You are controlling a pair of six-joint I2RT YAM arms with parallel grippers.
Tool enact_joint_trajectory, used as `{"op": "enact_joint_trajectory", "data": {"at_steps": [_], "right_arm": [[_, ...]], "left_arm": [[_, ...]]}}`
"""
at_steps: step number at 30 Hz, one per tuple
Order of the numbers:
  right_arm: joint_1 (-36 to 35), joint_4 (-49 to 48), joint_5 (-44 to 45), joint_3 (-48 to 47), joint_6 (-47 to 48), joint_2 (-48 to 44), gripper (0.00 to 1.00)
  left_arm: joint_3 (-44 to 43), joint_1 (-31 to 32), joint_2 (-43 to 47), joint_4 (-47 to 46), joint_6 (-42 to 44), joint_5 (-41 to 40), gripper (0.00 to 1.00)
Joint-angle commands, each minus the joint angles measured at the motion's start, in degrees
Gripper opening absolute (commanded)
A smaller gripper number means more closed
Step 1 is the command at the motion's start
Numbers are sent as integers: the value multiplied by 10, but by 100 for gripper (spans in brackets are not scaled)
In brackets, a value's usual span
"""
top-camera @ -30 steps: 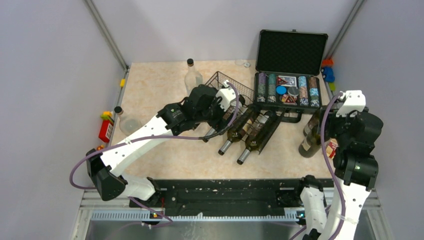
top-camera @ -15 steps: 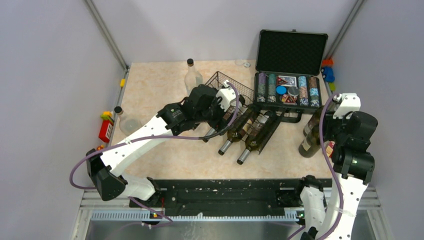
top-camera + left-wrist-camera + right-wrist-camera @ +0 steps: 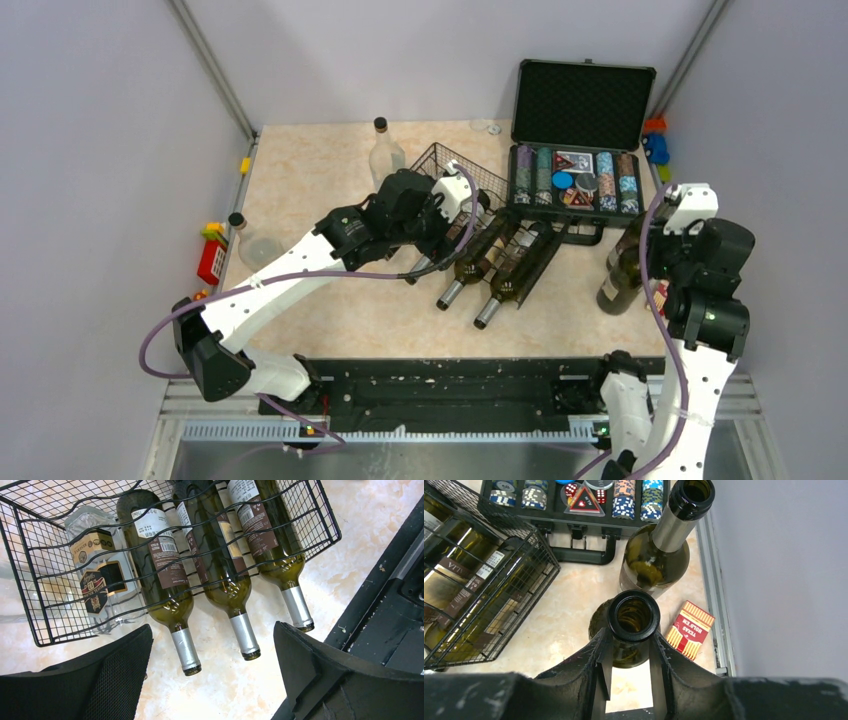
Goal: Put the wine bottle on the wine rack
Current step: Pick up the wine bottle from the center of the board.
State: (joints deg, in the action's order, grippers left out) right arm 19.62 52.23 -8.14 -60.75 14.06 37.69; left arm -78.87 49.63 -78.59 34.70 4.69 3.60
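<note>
An upright green wine bottle point(image 3: 633, 616) point(image 3: 615, 288) stands at the table's right edge, and my right gripper point(image 3: 631, 640) point(image 3: 650, 258) is shut on its neck just under the open mouth. A second upright green bottle point(image 3: 659, 555) stands just behind it. The black wire wine rack point(image 3: 455, 170) point(image 3: 45, 580) point(image 3: 499, 580) lies mid-table with three green bottles point(image 3: 220, 555) and a clear one point(image 3: 100, 580) in its cradles, necks poking out. My left gripper point(image 3: 212, 635) point(image 3: 455, 215) hovers open over those necks, holding nothing.
An open black case point(image 3: 575, 180) of poker chips sits behind the rack, at the back right. A red card box point(image 3: 690, 629) lies right of the held bottle by the table rail. A clear bottle point(image 3: 385, 150) stands back centre, a glass jar point(image 3: 250, 243) at the left edge.
My right gripper's jaws have closed onto the wine bottle's neck, and that arm shifted slightly left. The left arm has not moved.
</note>
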Motion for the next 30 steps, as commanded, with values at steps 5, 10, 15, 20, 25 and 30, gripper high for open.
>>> {"op": "enact_joint_trajectory", "data": {"at_steps": [5, 10, 15, 20, 25, 30], "right_arm": [[5, 22, -45, -42, 4, 25, 4], [5, 54, -108, -80, 34, 41, 0], [5, 113, -171, -135, 94, 59, 0], [5, 163, -222, -179, 158, 76, 0], [5, 177, -258, -192, 180, 94, 0], [5, 149, -242, -178, 174, 87, 0]], "left_arm": [[-9, -1, 19, -17, 14, -21, 94], [-10, -1, 18, -18, 26, -30, 94], [-11, -2, 17, -22, 38, -31, 95], [-20, -2, 11, -27, 50, -24, 95], [-40, -2, -5, -23, 49, -11, 95], [-42, -2, -16, -25, 42, 5, 95]]}}
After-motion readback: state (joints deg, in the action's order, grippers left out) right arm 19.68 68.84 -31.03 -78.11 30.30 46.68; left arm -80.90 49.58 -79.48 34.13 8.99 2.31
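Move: The right hand's fingers are already around the top of the near wine bottle's neck, the bottle's middle about 1 cm ahead and 12 cm below. From this hand, the far wine bottle stands some 10 cm ahead and 2 cm right, the card box lies roughly 12 cm right and 1 cm ahead, and the wine rack about 30 cm left and 14 cm ahead. From the left hand, the near bottle stands about 42 cm right, level with it. Leftward about 6.5 cm, towards the wine rack, goes the right hand, at first nearly level and then also rising some 4.5 cm, while it swings about 25 degrees counter-clockwise. The fingers leave the near bottle's neck and shut fully, ending empty to the bottle's left. ##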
